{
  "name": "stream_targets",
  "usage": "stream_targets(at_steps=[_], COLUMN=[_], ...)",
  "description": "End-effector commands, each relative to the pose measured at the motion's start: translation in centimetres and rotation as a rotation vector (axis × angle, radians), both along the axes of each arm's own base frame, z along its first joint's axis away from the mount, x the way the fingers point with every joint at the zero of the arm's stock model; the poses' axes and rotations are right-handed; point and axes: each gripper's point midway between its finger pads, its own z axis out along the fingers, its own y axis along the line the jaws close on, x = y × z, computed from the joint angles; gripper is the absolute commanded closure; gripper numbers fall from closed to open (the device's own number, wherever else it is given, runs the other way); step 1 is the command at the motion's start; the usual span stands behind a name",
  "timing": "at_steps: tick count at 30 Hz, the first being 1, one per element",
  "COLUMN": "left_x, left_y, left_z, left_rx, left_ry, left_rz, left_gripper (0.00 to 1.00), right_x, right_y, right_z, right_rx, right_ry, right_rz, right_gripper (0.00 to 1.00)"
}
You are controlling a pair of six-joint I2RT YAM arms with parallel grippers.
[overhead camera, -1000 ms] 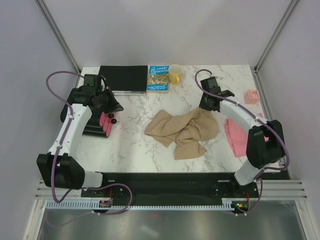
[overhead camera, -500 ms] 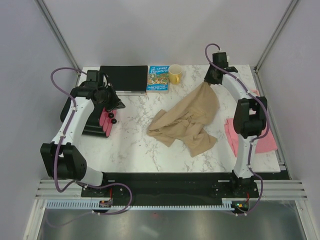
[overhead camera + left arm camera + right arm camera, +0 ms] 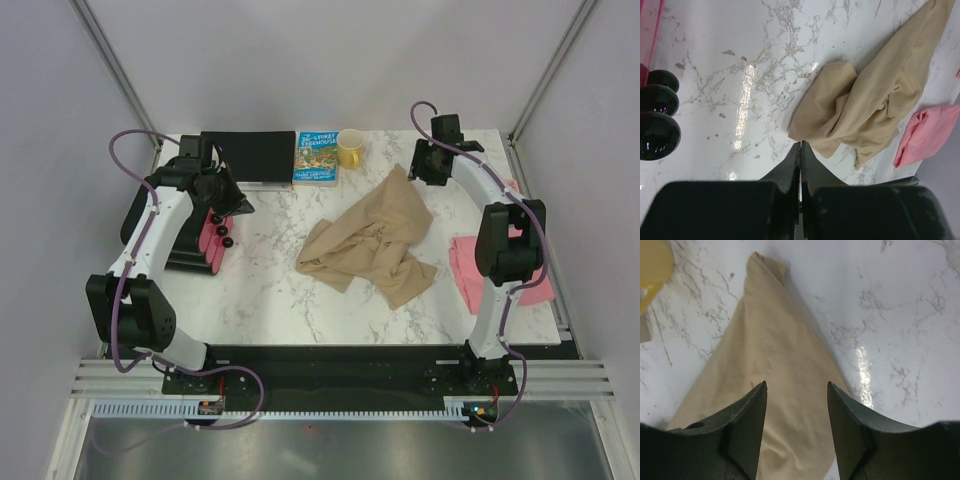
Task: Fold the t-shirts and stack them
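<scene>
The tan t-shirt [image 3: 365, 240] lies crumpled in the middle of the table, one corner stretched toward the back right. It also shows in the left wrist view [image 3: 865, 110] and the right wrist view [image 3: 775, 365]. The pink t-shirt [image 3: 468, 275] lies bunched at the right, partly behind the right arm, and shows in the left wrist view [image 3: 927, 132]. My right gripper [image 3: 420, 172] [image 3: 796, 384] is open and empty just above the tan shirt's stretched corner. My left gripper [image 3: 232, 203] [image 3: 801, 143] is shut and empty, at the far left, well apart from both shirts.
A black flat case [image 3: 245, 155], a blue book [image 3: 317, 157] and a yellow mug [image 3: 351, 148] line the back edge. The pink-and-black drawer box [image 3: 205, 245] with black knobs [image 3: 657, 135] stands under the left arm. A small pink block [image 3: 510, 186] sits at the right edge.
My right gripper dragged the tan shirt's corner up toward the back right, then let go and opened. The corner now lies on the table. The left arm shifted slightly.
</scene>
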Motion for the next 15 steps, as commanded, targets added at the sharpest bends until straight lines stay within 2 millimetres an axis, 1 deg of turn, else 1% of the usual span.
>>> stream_targets(at_steps=[1,2,4,5,9,10,15], left_x=[1.3,1.3,1.3,1.2,0.9,0.8,0.8], left_y=[-1.0,-1.0,-1.0,-1.1,-1.2,-1.2,-1.2], left_z=[1.6,1.7,1.8,1.7,1.4,1.5,1.7], left_rx=[-0.009,-0.008,-0.007,-0.007,-0.006,-0.007,-0.005], left_ry=[-0.065,-0.069,-0.072,-0.07,-0.062,-0.063,-0.068], left_rz=[-0.058,-0.061,-0.062,-0.063,-0.068,-0.068,-0.068], left_gripper=[0.98,0.98,0.98,0.98,0.98,0.98,0.98], right_x=[-2.1,-2.6,-3.4,-3.6,-3.7,-3.6,-3.8], right_y=[-3.6,-3.5,-4.4,-4.7,-4.8,-4.7,-3.3], right_z=[-1.0,-1.5,-2.4,-2.3,-3.4,-3.9,-4.9], right_rx=[-0.04,-0.022,-0.027,-0.031,-0.027,-0.019,0.052], right_ry=[0.04,0.056,0.079,0.076,0.103,0.114,0.154], right_rz=[-0.01,0.0,-0.018,-0.029,-0.041,-0.042,-0.005], right_gripper=[0.42,0.42,0.43,0.43,0.43,0.43,0.44])
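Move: The tan t-shirt's right-hand corner lies about 6 cm back of my right hand, 4 cm to its right and 10 cm below. The shirt's far tip is some 8 cm ahead and 7 cm left of that hand, the mug about 12 cm ahead and 21 cm left, and the pink t-shirt roughly 23 cm back and 17 cm right. From my left hand the same corner is about 9 cm ahead, 53 cm right and 18 cm below. I bring my right hand back, to the right and down, roughly 5 cm each way, off the far part of the tan t-shirt towards its right-hand corner. As it sinks the fingers tip down some 10 degrees and stay open a bit over half, then the hand all but stops just above that corner, with no grip taken. ##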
